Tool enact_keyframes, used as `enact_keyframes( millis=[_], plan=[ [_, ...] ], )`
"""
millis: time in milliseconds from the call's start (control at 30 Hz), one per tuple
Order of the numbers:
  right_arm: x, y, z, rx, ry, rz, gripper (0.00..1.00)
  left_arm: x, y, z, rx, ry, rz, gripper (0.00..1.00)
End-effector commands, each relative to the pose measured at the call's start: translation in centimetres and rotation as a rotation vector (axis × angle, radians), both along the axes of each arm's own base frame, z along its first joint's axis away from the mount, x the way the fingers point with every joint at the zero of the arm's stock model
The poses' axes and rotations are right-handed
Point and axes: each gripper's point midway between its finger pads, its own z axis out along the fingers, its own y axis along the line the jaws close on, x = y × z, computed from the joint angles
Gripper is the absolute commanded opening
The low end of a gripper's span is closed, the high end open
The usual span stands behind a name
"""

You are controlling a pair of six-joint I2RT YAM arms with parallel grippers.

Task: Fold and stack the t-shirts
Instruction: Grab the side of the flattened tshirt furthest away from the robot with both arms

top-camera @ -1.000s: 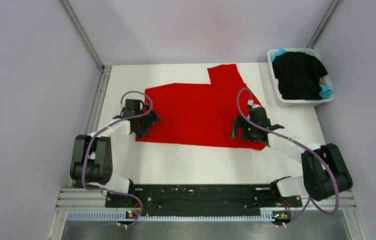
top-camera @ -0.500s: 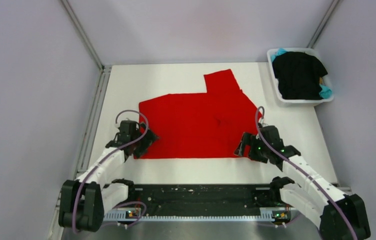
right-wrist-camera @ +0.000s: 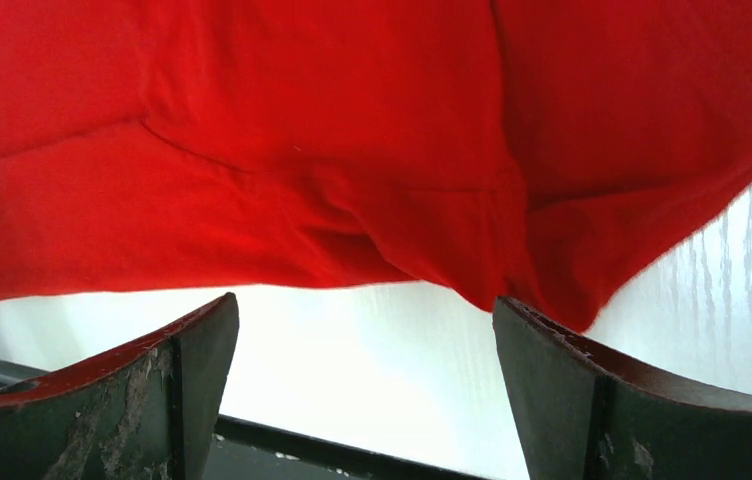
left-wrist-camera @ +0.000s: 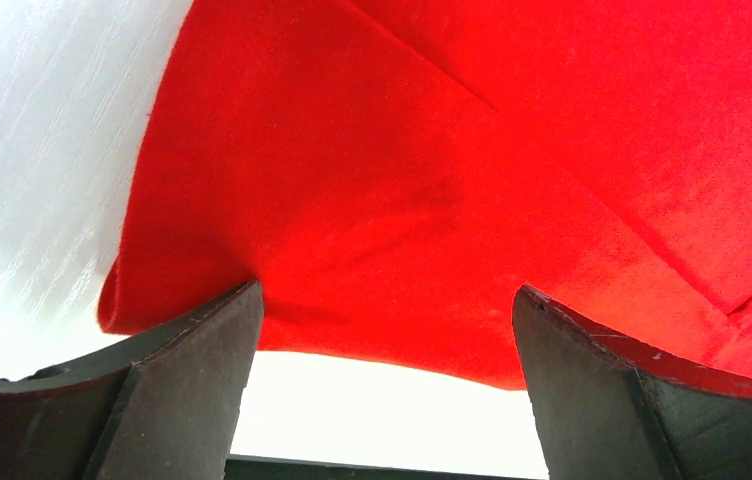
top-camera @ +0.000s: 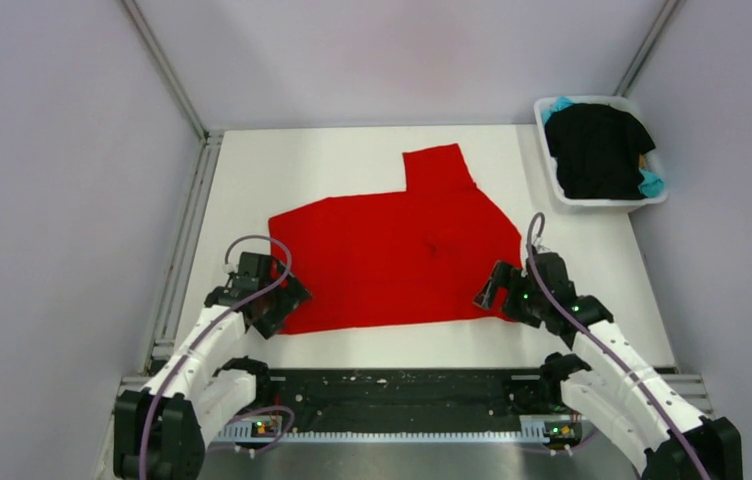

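Note:
A bright red t-shirt (top-camera: 392, 255) lies spread flat on the white table, one sleeve pointing to the far side. My left gripper (top-camera: 277, 305) is at its near left corner and my right gripper (top-camera: 497, 290) at its near right corner. In the left wrist view the left gripper (left-wrist-camera: 387, 300) stands open, its fingertips (left-wrist-camera: 202, 350) at the red t-shirt's (left-wrist-camera: 432, 170) near hem. The right gripper (right-wrist-camera: 365, 305) is also open, and the red t-shirt's (right-wrist-camera: 332, 140) rumpled hem lies just beyond its tips. A black t-shirt (top-camera: 597, 150) and a teal one (top-camera: 652, 183) lie in the tub.
A white plastic tub (top-camera: 607, 203) stands at the far right corner. Grey walls enclose the table (top-camera: 352, 345) on three sides. A black rail (top-camera: 392, 390) with the arm bases runs along the near edge, close behind both grippers.
Both arms have drawn back toward the near edge. The red t-shirt has slid nearer with them and turned slightly, its near left corner now lowest.

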Motion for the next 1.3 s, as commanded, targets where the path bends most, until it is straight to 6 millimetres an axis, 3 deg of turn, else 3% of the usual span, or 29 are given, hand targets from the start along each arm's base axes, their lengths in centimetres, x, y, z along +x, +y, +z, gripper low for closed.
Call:
enact_keyframes(
  millis=[0, 133, 300, 400, 500, 700, 933, 1067, 1267],
  plan=[
    [3.8, 1.7, 5.2, 0.058, -0.198, 0.041, 0.96, 0.4, 0.1, 1.7, 0.019, -0.009, -0.015, 0.99],
    [6.2, 4.0, 7.2, 0.152, -0.297, 0.095, 0.97, 3.1, -0.2, 4.5, 0.008, -0.118, -0.022, 0.99],
    [9.7, 5.2, 5.4, 0.076, -0.261, 0.11, 0.97, 7.6, -2.5, 6.3, -0.068, -0.27, -0.111, 0.99],
    [11.3, 5.4, 3.4, -0.029, -0.221, 0.1, 0.96, 9.2, -4.2, 5.7, -0.125, -0.237, -0.172, 0.99],
    [11.6, 4.9, 1.0, -0.112, -0.17, 0.065, 0.96, 9.9, -4.6, 3.2, -0.128, -0.141, -0.193, 0.99],
    [7.4, 1.8, -2.6, -0.17, -0.053, -0.035, 0.96, 7.9, -4.6, -0.6, -0.142, -0.047, -0.183, 0.99],
    [-0.5, -0.2, -5.0, -0.144, 0.127, -0.055, 0.94, 3.0, -4.7, -3.9, -0.148, 0.051, -0.173, 0.99],
    [-3.5, -0.8, -4.4, -0.141, 0.176, -0.06, 0.93, 1.0, -5.3, -4.1, -0.156, 0.063, -0.165, 0.99],
    [-5.4, -0.2, -3.9, -0.123, 0.207, -0.06, 0.92, 0.0, -4.7, -2.9, -0.086, 0.037, -0.141, 0.99]
  ],
)
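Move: From the left hand, the red t-shirt's middle lies about 12 cm ahead and 25 cm to the right, a centimetre or so below. From the right hand it is some 12 cm ahead, 24 cm to the left and 3 cm below. The shirt's far sleeve sticks out some 34 cm ahead of the right hand and 14 cm to its left; the laundry bin stands about 37 cm ahead and 25 cm to its right. Up and forward, both open hands hop some 8-9 cm farther over the t-shirt, come down on the cloth with their fingertips, then draw back towards the robot. The right makes the long stroke, about 11 cm, dragging the cloth and ending slightly behind its start; the left drifts right and pulls back only 2-3 cm, fingertips tilting outward. ##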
